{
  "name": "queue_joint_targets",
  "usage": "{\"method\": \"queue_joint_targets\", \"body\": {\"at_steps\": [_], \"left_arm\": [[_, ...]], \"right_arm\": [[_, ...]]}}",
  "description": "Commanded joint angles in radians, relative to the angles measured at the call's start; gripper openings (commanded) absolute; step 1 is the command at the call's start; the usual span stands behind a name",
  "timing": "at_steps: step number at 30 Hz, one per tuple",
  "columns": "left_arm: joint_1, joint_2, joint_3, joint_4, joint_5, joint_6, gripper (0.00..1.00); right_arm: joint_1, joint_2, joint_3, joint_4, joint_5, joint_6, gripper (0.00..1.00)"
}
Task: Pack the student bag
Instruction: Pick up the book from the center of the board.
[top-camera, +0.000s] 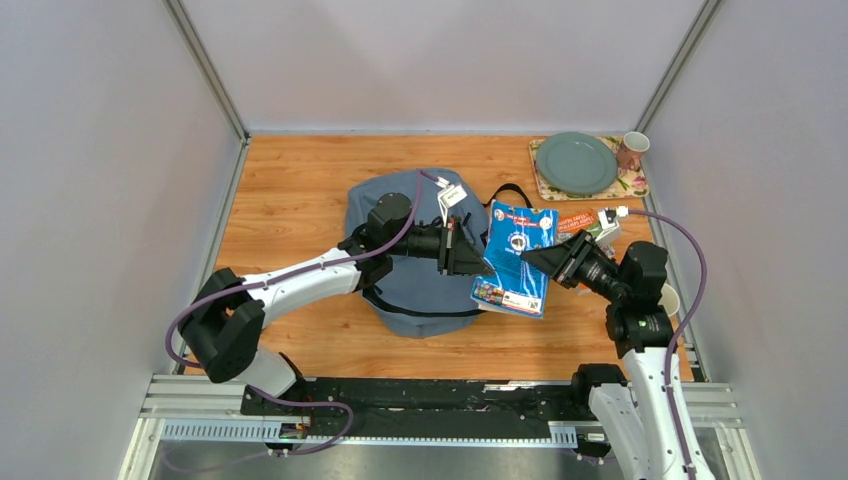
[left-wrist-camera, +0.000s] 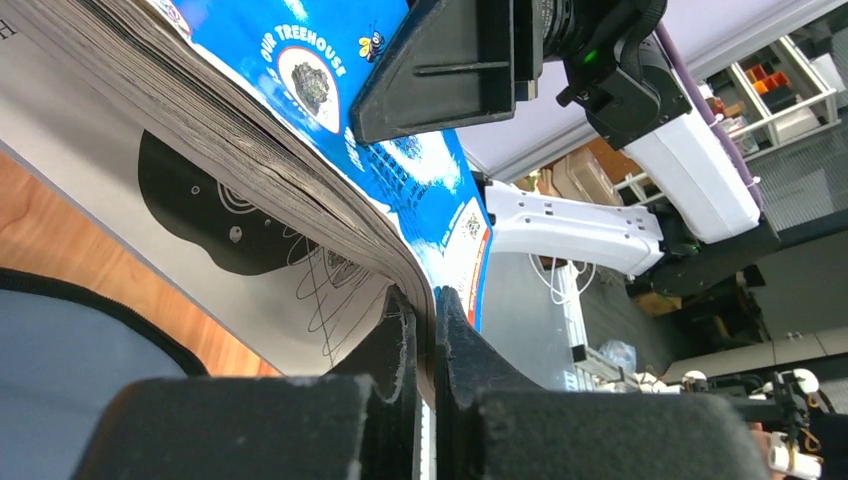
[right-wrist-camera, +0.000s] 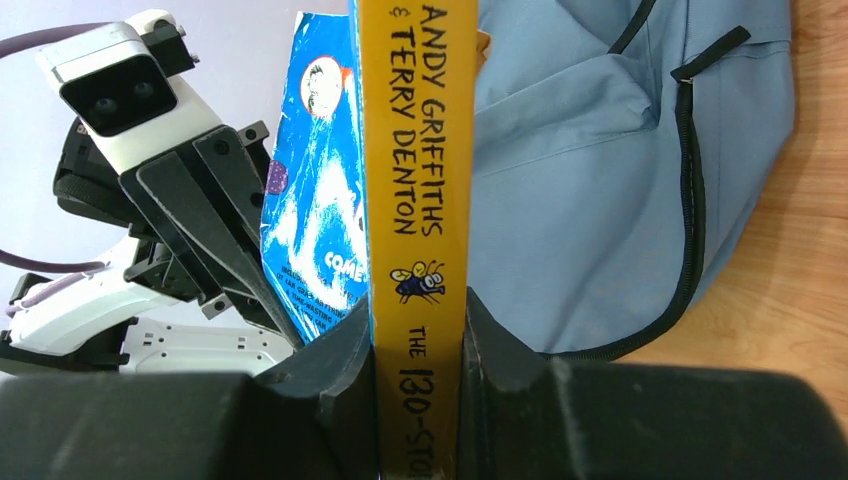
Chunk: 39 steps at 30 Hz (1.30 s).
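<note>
The student bag (top-camera: 410, 290), grey-blue with dark zips, lies flat mid-table; its fabric and a zip also show in the right wrist view (right-wrist-camera: 580, 200). A blue paperback book (top-camera: 515, 260) with a yellow spine (right-wrist-camera: 415, 150) hangs over the bag's right edge, held from both sides. My left gripper (left-wrist-camera: 428, 300) is shut on the book's page edge (left-wrist-camera: 300, 150), where the cover and pages bend into the jaws. It reaches in from the left (top-camera: 478, 255). My right gripper (right-wrist-camera: 418, 310) is shut across the spine and comes in from the right (top-camera: 528, 258).
At the back right a green plate (top-camera: 576, 163) rests on a floral placemat, with a mug (top-camera: 632, 150) beside it. A small orange-green pack (top-camera: 590, 222) lies right of the book. A white cup (top-camera: 668, 298) sits by the right arm. Walls enclose three sides.
</note>
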Motion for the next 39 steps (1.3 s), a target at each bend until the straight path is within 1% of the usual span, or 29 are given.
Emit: {"method": "queue_joint_targets", "body": {"at_steps": [1,2,3,4,5,6,8,10,12,13,17,18,19,21,25,29,31,32,35,36,39], "left_arm": [[-0.024,-0.023,0.005,0.173,0.013,0.002,0.13],[-0.021,-0.029,-0.002,0.158,-0.001,0.011,0.29],[-0.012,-0.038,-0.024,0.123,-0.042,0.02,0.53],[-0.005,-0.055,-0.037,0.104,-0.07,0.037,0.61],[0.001,-0.067,-0.053,0.086,-0.099,0.04,0.72],[0.017,-0.088,-0.085,0.063,-0.152,0.042,0.75],[0.039,-0.107,-0.125,0.069,-0.194,0.009,0.76],[0.073,-0.118,-0.18,0.132,-0.214,-0.053,0.76],[0.088,-0.115,-0.218,0.214,-0.212,-0.098,0.76],[0.102,-0.102,-0.225,0.242,-0.209,-0.139,0.76],[0.111,-0.046,-0.225,0.402,-0.163,-0.242,0.77],[0.111,-0.033,-0.222,0.484,-0.144,-0.267,0.77],[0.111,-0.007,-0.217,0.524,-0.131,-0.312,0.77],[0.111,0.028,-0.199,0.612,-0.102,-0.349,0.77],[0.111,0.066,-0.185,0.713,-0.074,-0.423,0.77],[0.111,0.094,-0.173,0.779,-0.041,-0.452,0.78],[0.111,0.117,-0.163,0.82,-0.027,-0.492,0.78],[0.111,0.123,-0.16,0.872,-0.021,-0.507,0.78],[0.11,0.158,-0.131,0.958,0.016,-0.567,0.78],[0.108,0.174,-0.119,0.972,0.031,-0.581,0.78],[0.108,0.195,-0.108,0.994,0.051,-0.606,0.78]], "right_arm": [[0.014,-0.012,-0.014,0.091,-0.088,0.078,0.0],[0.016,-0.016,-0.016,0.095,-0.084,0.084,0.0],[0.014,-0.019,-0.017,0.101,-0.082,0.09,0.0],[0.014,-0.027,-0.017,0.113,-0.081,0.106,0.0],[0.016,-0.03,-0.016,0.117,-0.082,0.112,0.0],[0.014,-0.036,-0.017,0.124,-0.084,0.124,0.0],[0.016,-0.048,-0.02,0.167,-0.094,0.168,0.0],[0.016,-0.053,-0.035,0.237,-0.12,0.211,0.0],[0.016,-0.05,-0.057,0.317,-0.153,0.296,0.0],[0.017,-0.048,-0.065,0.381,-0.16,0.323,0.0],[0.016,-0.048,-0.08,0.44,-0.18,0.386,0.0],[0.017,-0.05,-0.08,0.446,-0.188,0.397,0.0],[0.016,-0.05,-0.08,0.452,-0.191,0.402,0.0],[0.017,-0.047,-0.083,0.462,-0.205,0.408,0.0],[0.016,-0.039,-0.095,0.511,-0.219,0.439,0.0],[0.019,-0.007,-0.088,0.537,-0.248,0.445,0.0],[0.019,0.017,-0.08,0.543,-0.274,0.442,0.0],[0.017,0.024,-0.075,0.54,-0.278,0.431,0.0],[0.024,0.047,-0.052,0.523,-0.3,0.39,0.0],[0.028,0.054,-0.033,0.487,-0.306,0.37,0.0],[0.042,0.094,-0.005,0.453,-0.335,0.318,0.0]]}}
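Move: Between the two hands hangs the blue book, gripped by both: its middle is about 5 cm to the right of the left hand and 2 cm ahead, at the same height. From the right hand, which has the spine, it is level and some 2 cm to the left. The backpack lies roughly 14 cm ahead of the left hand, 13 cm left and 19 cm below. The orange book lies about 17 cm ahead of the right hand, 17 cm to its right and 22 cm below. Letting go of the pages it pinches at the book's open side, the left hand spreads its fingers wide and dips about 4 cm while going forward and left, then rises past its starting height and tips its fingers up, ending astride the page edges. The right hand keeps its pinch on the spine, lifting the book some 4 cm while drawing it left and slightly back, turning it about 15 degrees counter-clockwise and tipping its fingers up. ##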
